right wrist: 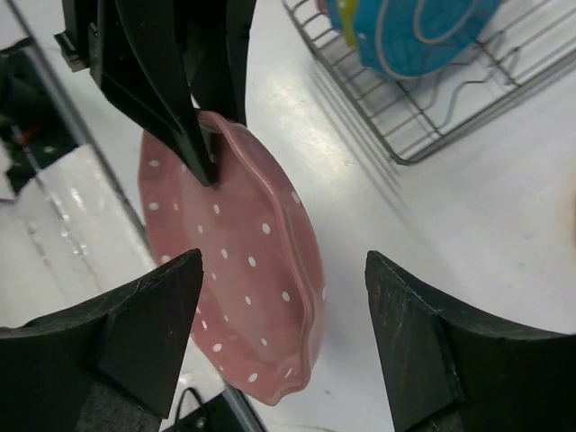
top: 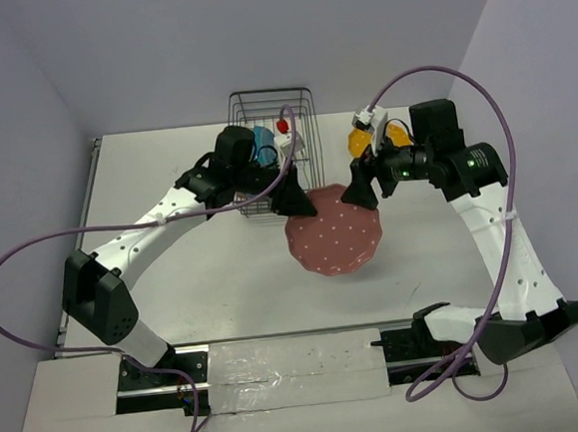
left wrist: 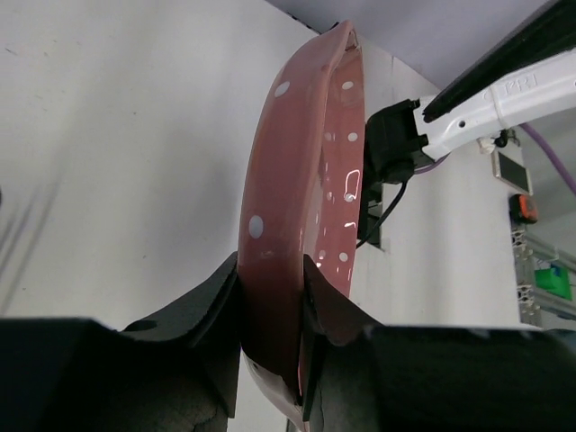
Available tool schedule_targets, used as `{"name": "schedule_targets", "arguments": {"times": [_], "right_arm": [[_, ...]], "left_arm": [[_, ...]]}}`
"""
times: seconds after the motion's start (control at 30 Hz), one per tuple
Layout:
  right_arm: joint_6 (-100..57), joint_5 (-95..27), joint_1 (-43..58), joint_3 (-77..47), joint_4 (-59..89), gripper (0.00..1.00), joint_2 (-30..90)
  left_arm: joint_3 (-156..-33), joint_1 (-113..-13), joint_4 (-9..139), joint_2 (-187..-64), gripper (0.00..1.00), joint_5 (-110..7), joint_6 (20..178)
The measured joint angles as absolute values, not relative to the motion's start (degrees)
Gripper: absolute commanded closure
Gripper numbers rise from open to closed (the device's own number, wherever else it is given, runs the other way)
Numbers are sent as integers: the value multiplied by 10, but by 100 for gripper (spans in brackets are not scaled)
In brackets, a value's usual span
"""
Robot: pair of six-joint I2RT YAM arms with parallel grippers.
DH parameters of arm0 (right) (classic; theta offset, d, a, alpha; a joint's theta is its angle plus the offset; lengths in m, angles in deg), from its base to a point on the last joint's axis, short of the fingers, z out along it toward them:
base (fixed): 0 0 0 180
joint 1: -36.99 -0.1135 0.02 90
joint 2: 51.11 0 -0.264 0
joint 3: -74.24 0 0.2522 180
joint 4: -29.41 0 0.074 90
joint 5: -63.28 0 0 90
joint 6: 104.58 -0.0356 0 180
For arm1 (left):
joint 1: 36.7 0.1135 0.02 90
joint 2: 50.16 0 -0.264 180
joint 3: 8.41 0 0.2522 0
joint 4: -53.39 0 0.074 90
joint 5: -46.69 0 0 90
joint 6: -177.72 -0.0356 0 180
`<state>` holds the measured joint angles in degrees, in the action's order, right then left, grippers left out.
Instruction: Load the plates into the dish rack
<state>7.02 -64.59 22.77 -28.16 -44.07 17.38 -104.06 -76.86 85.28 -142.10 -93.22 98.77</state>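
Observation:
A pink plate (top: 336, 234) with white dots hangs tilted over the table, just right of the dish rack (top: 270, 107). My left gripper (top: 293, 201) is shut on its left rim. In the left wrist view the rim of the pink plate (left wrist: 297, 180) is pinched between both fingers of the left gripper (left wrist: 270, 265). My right gripper (top: 360, 192) stands open at the plate's upper right edge. In the right wrist view the right gripper (right wrist: 284, 261) is spread wide on either side of the pink plate (right wrist: 243, 270), apart from it. A teal plate (top: 263, 143) stands in the rack.
An orange-yellow plate (top: 360, 142) sits behind the right wrist, partly hidden by it. A small red and white thing (top: 283, 128) is on the left arm's wrist. The black wire rack (right wrist: 432, 108) with the teal plate (right wrist: 414, 31) lies beyond the left gripper. Purple cables loop beside both arms.

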Motion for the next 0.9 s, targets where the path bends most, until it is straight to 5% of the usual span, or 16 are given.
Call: {"name": "schedule_targets", "arguments": {"times": [0.37, 0.67, 0.8, 0.87, 0.9], "right_arm": [[93, -772, 218, -297, -511, 27, 245], [120, -784, 192, -296, -539, 100, 253], [120, -793, 192, -298, -541, 100, 260], [119, -794, 193, -300, -540, 100, 264], [115, -794, 192, -300, -538, 100, 264]], "left_arm": [[-1038, -745, 889, -1378, 100, -991, 893], [-1043, -745, 904, -1378, 100, -1006, 862], [-1043, -746, 906, -1377, 100, -1003, 862], [-1043, -745, 907, -1376, 88, -997, 865], [-1043, -745, 908, -1375, 63, -994, 866]]}}
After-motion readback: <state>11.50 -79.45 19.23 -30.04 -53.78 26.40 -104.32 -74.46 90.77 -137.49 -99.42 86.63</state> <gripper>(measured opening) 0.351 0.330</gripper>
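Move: The pink plate hangs tilted from the left hand, its middle about 5 cm to that hand's right, 4 cm back and 3 cm lower. From the empty, open right hand, the plate's middle lies roughly 7 cm left, 6 cm back and 7 cm below. The dish rack's middle is some 28 cm ahead of the right hand, 17 cm left and 20 cm lower; the orange plate is about 30 cm ahead, 13 cm right and 25 cm below. The pink plate's free right-hand rim is what the right hand goes for: it travels about 6 cm left, back and down, tipping downward and swinging counter-clockwise some 20 degrees in all, then closes and pinches the rim between its pads. The left hand keeps its pinch, first easing about 4 cm left, up and slightly back with a 10-degree tilt, then holding the plate still for the grasp. ##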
